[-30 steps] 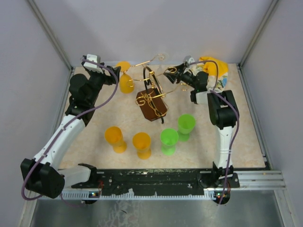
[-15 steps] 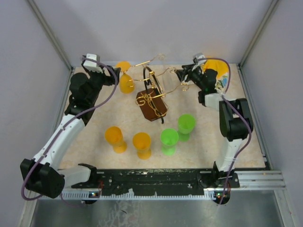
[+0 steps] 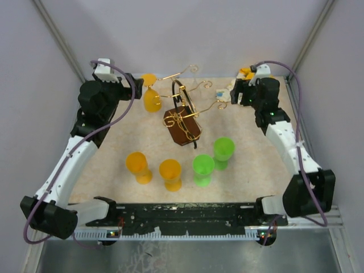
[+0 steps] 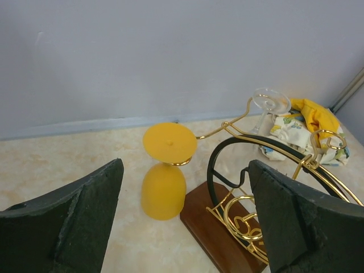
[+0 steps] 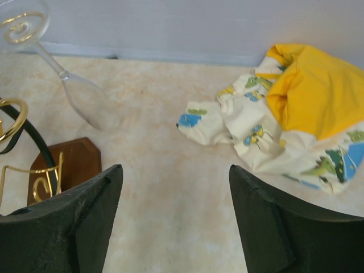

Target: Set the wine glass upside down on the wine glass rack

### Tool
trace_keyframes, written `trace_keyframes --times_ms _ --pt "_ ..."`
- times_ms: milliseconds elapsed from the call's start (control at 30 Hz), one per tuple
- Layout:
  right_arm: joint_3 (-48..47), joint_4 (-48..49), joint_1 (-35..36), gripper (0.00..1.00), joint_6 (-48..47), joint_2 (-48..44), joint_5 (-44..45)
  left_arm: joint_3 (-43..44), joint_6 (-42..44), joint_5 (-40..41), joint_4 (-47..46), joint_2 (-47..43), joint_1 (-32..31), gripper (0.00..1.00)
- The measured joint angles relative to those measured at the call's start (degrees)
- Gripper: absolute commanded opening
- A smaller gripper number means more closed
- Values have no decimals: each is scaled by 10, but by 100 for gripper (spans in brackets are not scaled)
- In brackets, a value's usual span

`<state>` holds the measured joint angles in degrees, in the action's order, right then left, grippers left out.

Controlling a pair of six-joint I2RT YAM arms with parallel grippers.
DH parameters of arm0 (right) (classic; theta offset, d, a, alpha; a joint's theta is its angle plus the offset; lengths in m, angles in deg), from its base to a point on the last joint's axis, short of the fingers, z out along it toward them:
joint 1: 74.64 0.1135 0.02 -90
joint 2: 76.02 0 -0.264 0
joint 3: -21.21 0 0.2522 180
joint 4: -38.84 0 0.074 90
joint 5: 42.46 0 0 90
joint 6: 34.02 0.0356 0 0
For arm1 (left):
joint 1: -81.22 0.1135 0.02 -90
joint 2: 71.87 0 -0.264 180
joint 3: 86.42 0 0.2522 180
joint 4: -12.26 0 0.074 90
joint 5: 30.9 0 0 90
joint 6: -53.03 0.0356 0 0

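The wine glass rack [image 3: 182, 124], gold wire on a dark brown wooden base, stands mid-table. A yellow wine glass [image 3: 151, 98] hangs upside down from its left arm, seen also as the yellow wine glass [image 4: 164, 187] in the left wrist view. A clear wine glass [image 5: 85, 96] hangs upside down from a spiral hook at the rack's back, faint from above as the clear glass [image 3: 194, 69]. My left gripper [image 4: 185, 170] is open and empty, facing the yellow glass from a short way off. My right gripper [image 5: 175, 170] is open over bare table, right of the rack base [image 5: 71, 162].
Two orange glasses [image 3: 138, 166] [image 3: 170, 173] and two green ones [image 3: 202, 169] [image 3: 223, 151] stand on the near half of the table. A yellow and patterned white cloth [image 5: 284, 108] lies crumpled in the back right corner, against the wall.
My right gripper has drawn back from the rack's right arm toward the back right corner, and its jaws have widened. My left gripper has pulled back slightly and opened a little more.
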<state>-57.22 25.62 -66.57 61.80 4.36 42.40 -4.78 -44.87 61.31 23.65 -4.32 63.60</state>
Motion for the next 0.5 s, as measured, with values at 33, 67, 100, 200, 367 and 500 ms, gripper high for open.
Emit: trace_keyframes --times_ms 33,67,100,200,367,500 --pt "-2 -37 0 79 2 -24 4 3 -1 -3 7 0 0 98" --pt "-5 -68 0 80 4 -45 5 6 -2 -6 15 0 0 99" --pt "-11 -103 0 80 7 -66 4 8 -3 -8 20 -1 0 99" --pt "-27 -182 0 80 14 -114 -11 10 -3 -16 38 -3 0 100" --pt "-37 -306 2 74 30 -163 -52 31 -2 -32 88 -3 0 100" --pt "-37 -400 30 70 35 -168 -47 50 0 -46 117 -5 0 100"
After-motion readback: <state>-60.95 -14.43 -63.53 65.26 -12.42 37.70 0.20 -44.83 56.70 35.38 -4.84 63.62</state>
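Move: The nearer green wine glass stands upright about 20 cm back from the right hand, 6 cm to its left and some 17 cm below. The second green glass is 27 cm back and 14 cm left, at the same height. The rack's wooden base lies 22 cm left and 2 cm back, and the clear glass hangs some 10 cm ahead, 17 cm left and 7 cm lower. From the left hand the nearer green glass is about 33 cm right, 15 cm back and 30 cm below. Swiftly back, some 14 cm, the empty right hand draws away from the clear glass it has hung and comes in towards the nearer green wine glass. It arcs over a rise of about 3 cm and sinks again to its starting height, the wrist tipping the fingers down some 20 degrees; they stay open and end still above the glass, touching nothing. ##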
